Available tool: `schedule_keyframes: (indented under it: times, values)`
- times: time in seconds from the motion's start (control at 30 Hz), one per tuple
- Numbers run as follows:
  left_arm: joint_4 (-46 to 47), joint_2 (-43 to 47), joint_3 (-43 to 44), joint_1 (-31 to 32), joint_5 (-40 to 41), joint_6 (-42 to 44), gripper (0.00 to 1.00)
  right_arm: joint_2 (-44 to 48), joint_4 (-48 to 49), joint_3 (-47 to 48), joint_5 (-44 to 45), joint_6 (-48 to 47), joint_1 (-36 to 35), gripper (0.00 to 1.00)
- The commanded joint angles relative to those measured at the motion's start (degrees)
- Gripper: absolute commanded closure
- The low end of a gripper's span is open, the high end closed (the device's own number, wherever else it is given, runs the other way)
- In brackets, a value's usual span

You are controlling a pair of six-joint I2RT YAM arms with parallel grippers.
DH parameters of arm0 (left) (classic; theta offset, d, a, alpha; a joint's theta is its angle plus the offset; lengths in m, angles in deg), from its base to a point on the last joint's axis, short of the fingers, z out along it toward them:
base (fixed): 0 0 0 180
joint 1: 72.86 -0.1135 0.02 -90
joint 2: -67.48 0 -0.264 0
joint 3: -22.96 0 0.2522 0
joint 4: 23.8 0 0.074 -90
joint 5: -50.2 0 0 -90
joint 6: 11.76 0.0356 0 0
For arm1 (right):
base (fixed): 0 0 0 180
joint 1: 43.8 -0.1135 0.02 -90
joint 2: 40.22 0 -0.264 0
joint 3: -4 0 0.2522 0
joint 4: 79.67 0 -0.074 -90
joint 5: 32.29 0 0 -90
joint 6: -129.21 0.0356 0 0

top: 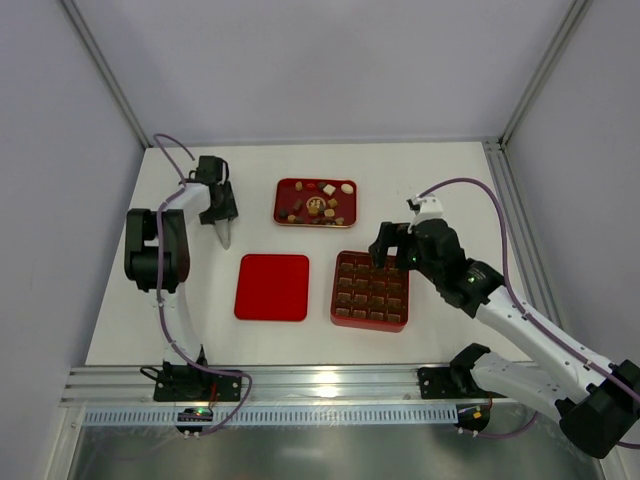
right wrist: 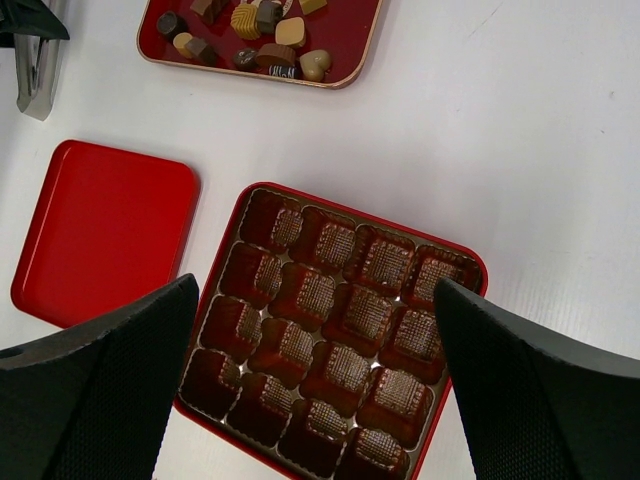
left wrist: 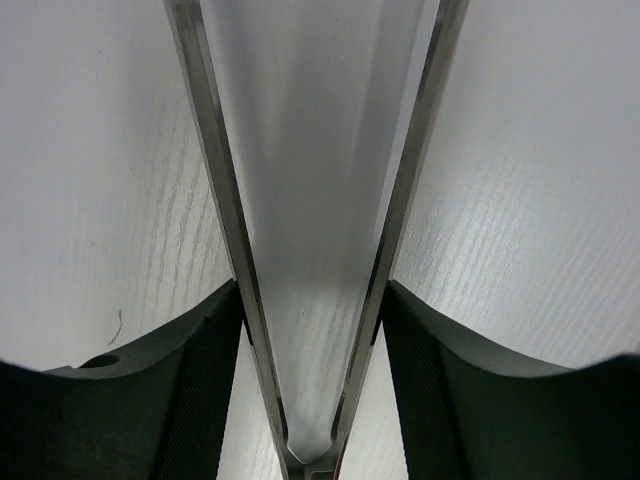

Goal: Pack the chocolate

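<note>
The chocolate [top: 318,203] lies as several small brown, tan and cream pieces in a small red tray [top: 279,200] at the back; it shows again in the right wrist view as chocolate [right wrist: 255,35]. My left gripper [top: 218,205] stands left of that tray, closing on metal tongs [left wrist: 310,200] whose two arms run between its pads; the tongs [top: 224,236] point toward the near edge. My right gripper [right wrist: 315,290] hangs open above the red gridded box [right wrist: 330,330], whose cells are all empty. In the top view the right gripper [top: 386,246] sits over the box's [top: 370,323] far right corner.
The flat red lid [top: 272,287] lies left of the box, also seen as the lid [right wrist: 100,230] in the right wrist view. The tray [right wrist: 345,30] lies beyond the box. White walls enclose the table at the back and both sides.
</note>
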Motion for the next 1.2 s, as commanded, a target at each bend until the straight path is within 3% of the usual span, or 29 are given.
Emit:
schedule_keyframes:
  times: [0.0, 0.37, 0.83, 1.17]
  values:
    - [-2.10, 0.07, 1.72, 0.03, 1.49, 0.55, 0.45, 1.37, 2.30, 0.16, 0.58, 0.71, -0.24, 0.00]
    - [-7.46, 7.63, 5.23, 1.34, 3.60, -0.50, 0.58, 0.94, 2.03, 0.51, 1.37, 0.53, -0.16, 0.00]
    - [-15.98, 17.82, 6.46, 4.86, 7.03, -2.26, 0.58, 0.85, 1.86, 1.12, 2.16, 0.35, -0.16, 0.00]
    - [-23.80, 24.68, 10.42, 9.60, 4.49, -2.09, 0.59, 0.93, 0.63, 2.62, 3.12, 0.00, -0.16, 0.00]
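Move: The tongs lie between my left fingers, already touched on both legs; their middle is about 6 cm ahead of my hand and at its height or just under, with the joined end towards me. From that hand the chocolate tray is some 21 cm right and 8 cm ahead, the red lid roughly 12 cm right and 18 cm back. From my right hand the tongs lie about 32 cm left, 24 cm ahead and 18 cm below. I finish closing my left fingers on the tongs, squeezing the two legs closer together near their joined end, then keep that grip and lift the tongs about 16 cm off the table. As I rise I draw back some 5 cm, drift about 4 cm right late on, and tip my fingers slightly up and outward. ##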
